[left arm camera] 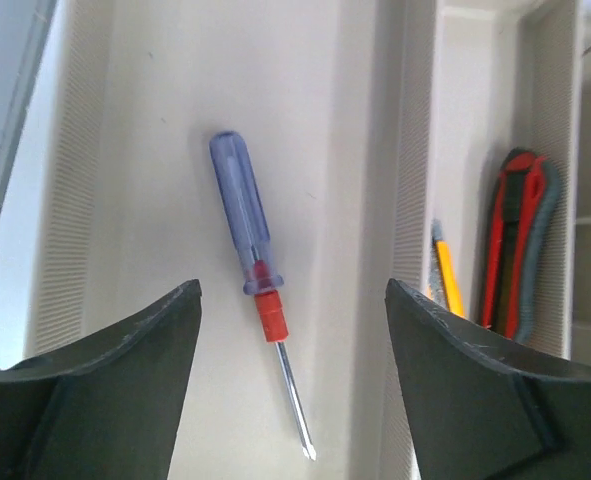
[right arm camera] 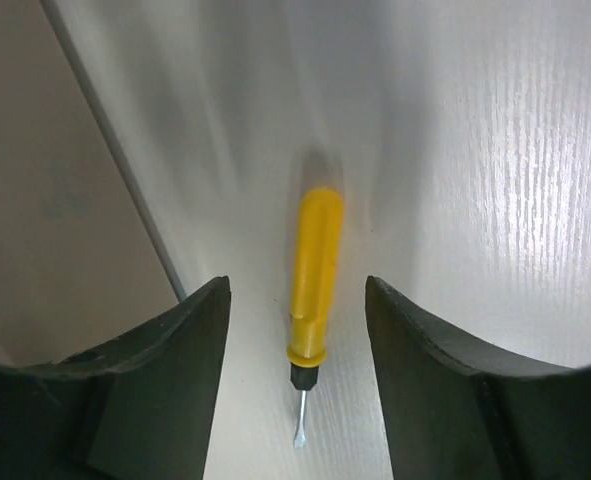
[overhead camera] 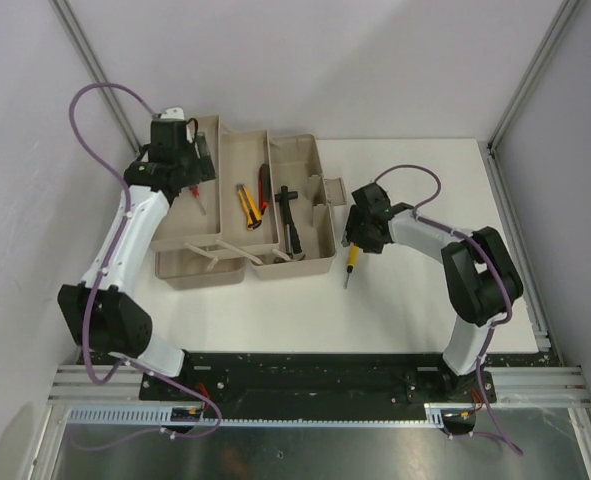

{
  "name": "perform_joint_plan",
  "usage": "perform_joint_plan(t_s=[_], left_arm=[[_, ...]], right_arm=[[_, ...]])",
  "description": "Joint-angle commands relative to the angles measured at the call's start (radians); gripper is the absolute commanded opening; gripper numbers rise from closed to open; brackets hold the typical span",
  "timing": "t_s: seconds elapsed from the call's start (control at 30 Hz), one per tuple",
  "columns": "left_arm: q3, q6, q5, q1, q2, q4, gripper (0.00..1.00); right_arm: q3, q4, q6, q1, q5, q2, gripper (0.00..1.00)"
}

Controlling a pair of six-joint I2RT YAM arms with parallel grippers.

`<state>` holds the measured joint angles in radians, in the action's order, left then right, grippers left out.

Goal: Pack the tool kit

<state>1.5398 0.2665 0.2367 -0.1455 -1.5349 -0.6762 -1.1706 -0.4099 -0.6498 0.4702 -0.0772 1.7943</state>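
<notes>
The beige tool kit (overhead camera: 237,158) lies open on the white table, its trays spread out. My left gripper (overhead camera: 182,165) hovers over the leftmost tray (left arm camera: 145,150) and is open (left arm camera: 291,290). A blue-handled screwdriver with a red collar (left arm camera: 247,240) lies loose on the tray floor between and beyond its fingers. My right gripper (overhead camera: 361,236) is just right of the box, open (right arm camera: 295,285). Its fingers stand either side of a yellow screwdriver (right arm camera: 315,270) lying on the table (overhead camera: 351,262), with a gap on both sides.
In the middle trays lie a yellow-handled tool (overhead camera: 246,205), a red-handled tool (overhead camera: 265,183) and a black hammer (overhead camera: 288,215). The box's side wall (right arm camera: 55,200) runs close to the left of my right gripper. White walls and metal posts enclose the table (overhead camera: 415,300).
</notes>
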Motion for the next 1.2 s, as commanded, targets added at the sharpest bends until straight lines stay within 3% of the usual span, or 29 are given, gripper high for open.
perform_joint_plan(t_s=[0.0, 0.5, 0.77, 1.0, 1.17], left_arm=[[0.072, 0.026, 0.032, 0.004, 0.113, 0.011, 0.81], [0.059, 0.018, -0.04, 0.004, 0.208, 0.013, 0.99], [0.073, 0.0, -0.19, 0.004, 0.212, 0.013, 0.99], [0.073, -0.003, -0.445, -0.008, 0.205, 0.03, 0.99], [0.048, -0.046, -0.56, -0.093, 0.21, 0.064, 0.99]], right_arm=[[-0.069, -0.03, 0.006, 0.018, -0.086, 0.047, 0.58], [-0.14, -0.127, 0.008, 0.053, -0.172, 0.153, 0.32], [-0.147, -0.142, 0.014, 0.049, -0.158, 0.115, 0.03], [-0.147, -0.141, 0.047, 0.002, -0.105, -0.034, 0.0], [-0.147, -0.105, 0.082, -0.059, 0.003, -0.202, 0.0]])
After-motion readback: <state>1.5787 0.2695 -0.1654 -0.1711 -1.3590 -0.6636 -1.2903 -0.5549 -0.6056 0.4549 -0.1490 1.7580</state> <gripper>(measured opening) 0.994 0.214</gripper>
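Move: The yellow screwdriver lies under the open right fingers, its middle about 2 cm back and some 3 cm below; the black hammer is roughly 13 cm left and 4 cm ahead of that hand, and the box's flap about 4 cm left and 11 cm ahead. From the left hand the yellow screwdriver is some 27 cm right, 10 cm back and 23 cm below; the blue screwdriver lies almost straight below that hand, about 8 cm down. Right hand sinks, pinches the yellow screwdriver and lifts 6 cm; left opens, rises 8 cm, then swings right. ##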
